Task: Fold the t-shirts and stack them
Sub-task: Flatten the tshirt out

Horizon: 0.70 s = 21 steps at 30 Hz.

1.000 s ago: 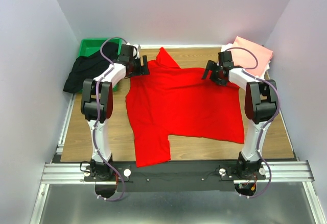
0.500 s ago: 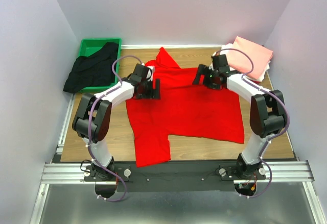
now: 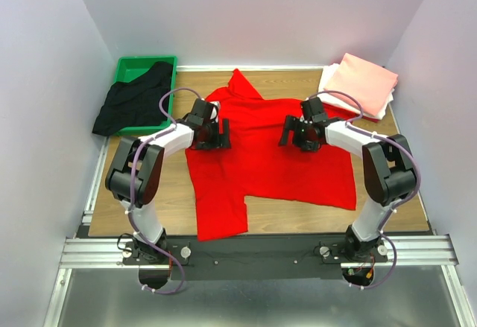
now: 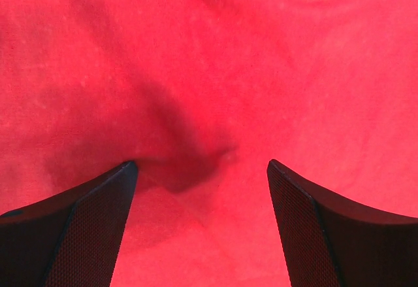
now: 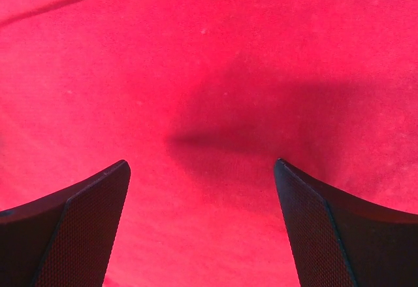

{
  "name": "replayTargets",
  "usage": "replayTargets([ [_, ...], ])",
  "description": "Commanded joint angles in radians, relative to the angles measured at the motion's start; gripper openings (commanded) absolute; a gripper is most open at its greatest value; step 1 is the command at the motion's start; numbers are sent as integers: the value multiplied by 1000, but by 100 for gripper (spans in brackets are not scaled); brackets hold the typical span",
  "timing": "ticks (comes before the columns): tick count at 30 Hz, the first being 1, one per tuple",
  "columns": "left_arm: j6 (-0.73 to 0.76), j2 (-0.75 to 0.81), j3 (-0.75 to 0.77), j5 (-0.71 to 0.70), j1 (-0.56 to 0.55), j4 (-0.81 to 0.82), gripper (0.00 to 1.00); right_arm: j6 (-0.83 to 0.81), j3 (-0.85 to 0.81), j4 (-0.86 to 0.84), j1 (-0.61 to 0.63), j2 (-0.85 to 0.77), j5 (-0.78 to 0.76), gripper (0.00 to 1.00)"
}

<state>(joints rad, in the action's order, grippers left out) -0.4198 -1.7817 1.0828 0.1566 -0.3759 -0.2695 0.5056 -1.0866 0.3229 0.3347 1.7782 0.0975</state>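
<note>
A bright red t-shirt (image 3: 268,163) lies spread on the wooden table, one sleeve reaching toward the near edge. My left gripper (image 3: 214,135) hangs open just over its upper left part. My right gripper (image 3: 297,135) hangs open over its upper right part. In the left wrist view the red t-shirt (image 4: 261,71) fills the picture, with a small crease between the fingers (image 4: 98,221). The right wrist view shows smooth red t-shirt cloth (image 5: 209,58) between spread fingers (image 5: 326,228). A black t-shirt (image 3: 134,103) drapes over a green bin. A folded salmon-pink t-shirt (image 3: 365,80) rests on a folded white one (image 3: 328,81).
The green bin (image 3: 128,68) stands at the back left corner of the table (image 3: 141,200). White walls close in the left, back and right sides. A metal rail (image 3: 253,251) with both arm bases runs along the near edge.
Both grippers have come inward from the shirt's upper corners over the red cloth. The left moved right and nearer, the right moved left and nearer. Both stay open.
</note>
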Motion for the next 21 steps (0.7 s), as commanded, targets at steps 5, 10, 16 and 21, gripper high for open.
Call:
replayTargets([
  [5, 9, -113, 49, -23, 51, 4, 89, 54, -9, 21, 1, 76, -93, 97],
  [10, 32, -182, 141, 1, 80, -2, 89, 67, -59, 21, 1, 138, -93, 97],
  [16, 64, -265, 273, 31, 95, -34, 89, 68, -139, 30, -13, 202, -145, 98],
  [21, 93, -355, 400, 37, 112, -77, 89, 56, -226, 39, -42, 263, -137, 97],
])
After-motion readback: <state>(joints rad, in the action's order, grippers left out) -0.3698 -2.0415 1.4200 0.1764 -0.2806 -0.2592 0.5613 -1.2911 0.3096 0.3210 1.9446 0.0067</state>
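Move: Both open grippers are already down on the red t-shirt. Its middle lies some 14 cm right of the left hand and 6 cm back, and about 8 cm left of the right hand and 7 cm back, 1 cm or so below both. From the left hand the shirt's near flap is about 31 cm straight back, and the green bin 18 cm ahead and 24 cm left. From the right hand the folded stack is about 22 cm ahead and 23 cm right. Wide-open fingertips keep pressing on the red cloth and drag it forward over the table, away from the bases. The left hand leads by about 10 cm; the right starts more slowly, covers some 6 cm and turns slightly clockwise. Both stay at nearly the same height, the left's fingers tilting up a little. ##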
